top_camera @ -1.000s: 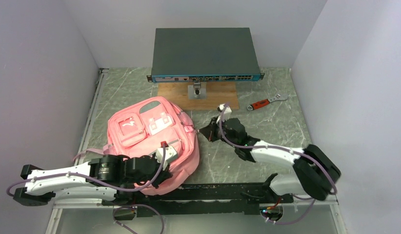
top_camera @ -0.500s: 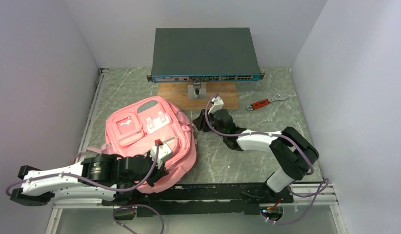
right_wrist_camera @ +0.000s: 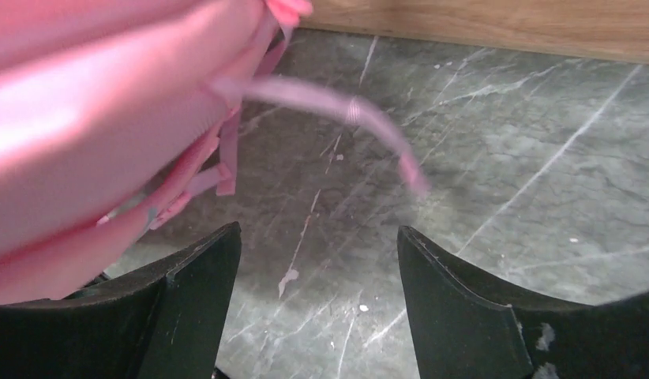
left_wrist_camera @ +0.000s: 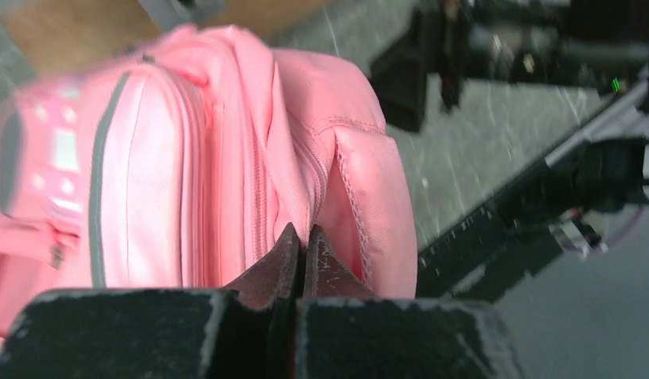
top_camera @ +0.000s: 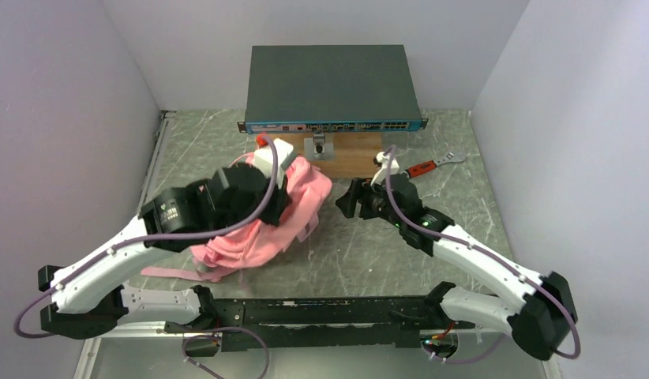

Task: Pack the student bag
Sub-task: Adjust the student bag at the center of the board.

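Note:
The student bag (top_camera: pixel 254 241), soft and pink, hangs bunched and lifted at the table's left middle, a strap trailing on the marble. My left gripper (top_camera: pixel 294 185) is raised over it and shut on a fold of its fabric. In the left wrist view the fingertips (left_wrist_camera: pixel 294 245) pinch a seam of the bag (left_wrist_camera: pixel 187 158). My right gripper (top_camera: pixel 347 202) hovers just right of the bag, open and empty. In the right wrist view the gripper (right_wrist_camera: pixel 317 237) has only bare marble between its fingers, with the bag (right_wrist_camera: pixel 84 118) at the left and a loose strap (right_wrist_camera: pixel 337 106) dangling ahead.
A dark network switch (top_camera: pixel 331 87) stands at the back on a wooden board (top_camera: pixel 361 162), with a small grey fixture (top_camera: pixel 318 148) in front. A red-handled wrench (top_camera: pixel 429 166) lies at the back right. White walls close in three sides; a black rail (top_camera: pixel 329 312) runs along the near edge.
My left arm has risen and swung toward the back, pulling the bag up off the table. My right gripper has opened and drawn back to the right of the bag.

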Available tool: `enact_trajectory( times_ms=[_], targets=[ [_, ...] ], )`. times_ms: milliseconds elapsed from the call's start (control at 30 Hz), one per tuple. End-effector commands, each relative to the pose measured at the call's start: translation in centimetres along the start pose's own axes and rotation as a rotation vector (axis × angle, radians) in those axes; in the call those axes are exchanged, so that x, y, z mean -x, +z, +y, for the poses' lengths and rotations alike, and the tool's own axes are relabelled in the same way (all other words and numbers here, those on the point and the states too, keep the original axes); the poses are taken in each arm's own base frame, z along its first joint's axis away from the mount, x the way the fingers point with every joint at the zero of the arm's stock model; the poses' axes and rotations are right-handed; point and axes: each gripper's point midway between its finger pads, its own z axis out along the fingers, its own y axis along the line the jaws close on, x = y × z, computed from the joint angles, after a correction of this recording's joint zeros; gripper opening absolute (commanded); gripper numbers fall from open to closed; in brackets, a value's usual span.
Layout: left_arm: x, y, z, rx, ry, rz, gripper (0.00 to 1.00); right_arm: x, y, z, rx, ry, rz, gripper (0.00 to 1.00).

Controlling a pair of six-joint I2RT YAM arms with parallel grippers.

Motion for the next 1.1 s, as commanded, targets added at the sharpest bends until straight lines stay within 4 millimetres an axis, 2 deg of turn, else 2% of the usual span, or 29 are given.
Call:
enact_trajectory(
  times_ms=[0,67,200,300,367,400,567,800,900,967,1067],
  targets=[
    [14.4,-5.2,-1.6,-0.068,-0.017,-0.413,0.0,2.3,-3.1,-0.4,-0.048,0.026,-0.055,0.75],
    [17.6,-6.7,-1.3,-0.046,-0.015,-0.483,0.0,3.1,-3.9,-0.8,-0.07,0.022,-0.074,0.76],
    [22.7,-10.1,-0.4,-0.025,-0.047,-0.636,0.0,4.0,-4.7,-1.2,-0.089,0.036,-0.104,0.77],
    [25.5,-12.6,-0.2,-0.046,-0.082,-0.758,0.0,3.9,-4.6,-1.2,-0.08,0.054,-0.1,0.77],
    [26.6,-12.8,-0.7,-0.07,-0.094,-0.793,0.0,3.7,-4.5,-1.0,-0.065,0.068,-0.096,0.77],
    [27.0,-12.7,-1.2,-0.088,-0.103,-0.799,0.0,3.7,-4.5,-1.0,-0.064,0.075,-0.099,0.77],
    [28.4,-9.3,-4.1,-0.18,-0.149,-0.782,0.0,5.0,-5.6,-0.8,-0.07,0.105,-0.147,0.78],
    [30.3,-5.2,-6.7,-0.263,-0.219,-0.79,0.0,7.6,-8.9,-1.5,-0.136,0.136,-0.245,0.77],
    [31.0,-3.5,-7.4,-0.29,-0.304,-0.809,0.0,8.4,-9.9,-1.6,-0.15,0.119,-0.267,0.77],
    [31.6,-3.1,-7.8,-0.306,-0.358,-0.851,0.0,9.0,-10.0,-0.6,-0.11,0.098,-0.263,0.77],
    [32.2,-2.7,-8.0,-0.3,-0.393,-0.878,0.0,9.9,-9.4,2.0,-0.007,0.077,-0.231,0.77]
  ],
)
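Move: The left gripper, already shut on the student bag's top, has the middle of the board about 12 cm ahead, 7 cm to its right and some 30 cm below. The bag's body hangs roughly 5 cm ahead, 7 cm left and 15 cm below this gripper; the wooden plank lies about 28 cm ahead, 6 cm right and 31 cm down. From the open right gripper, the bag's middle is some 19 cm left, 3 cm back and about level. Keep the left gripper clamped on the bag's top and hoist it about 13 cm while easing forward, then carry it some 12 cm to the right and a little farther forward, over the middle of the board, rolling its left side down about 20 degrees. Back the open right gripper away to the right by about 7 cm and raise it some 9 cm, turning it clockwise, fingers staying wide beside the bag. ##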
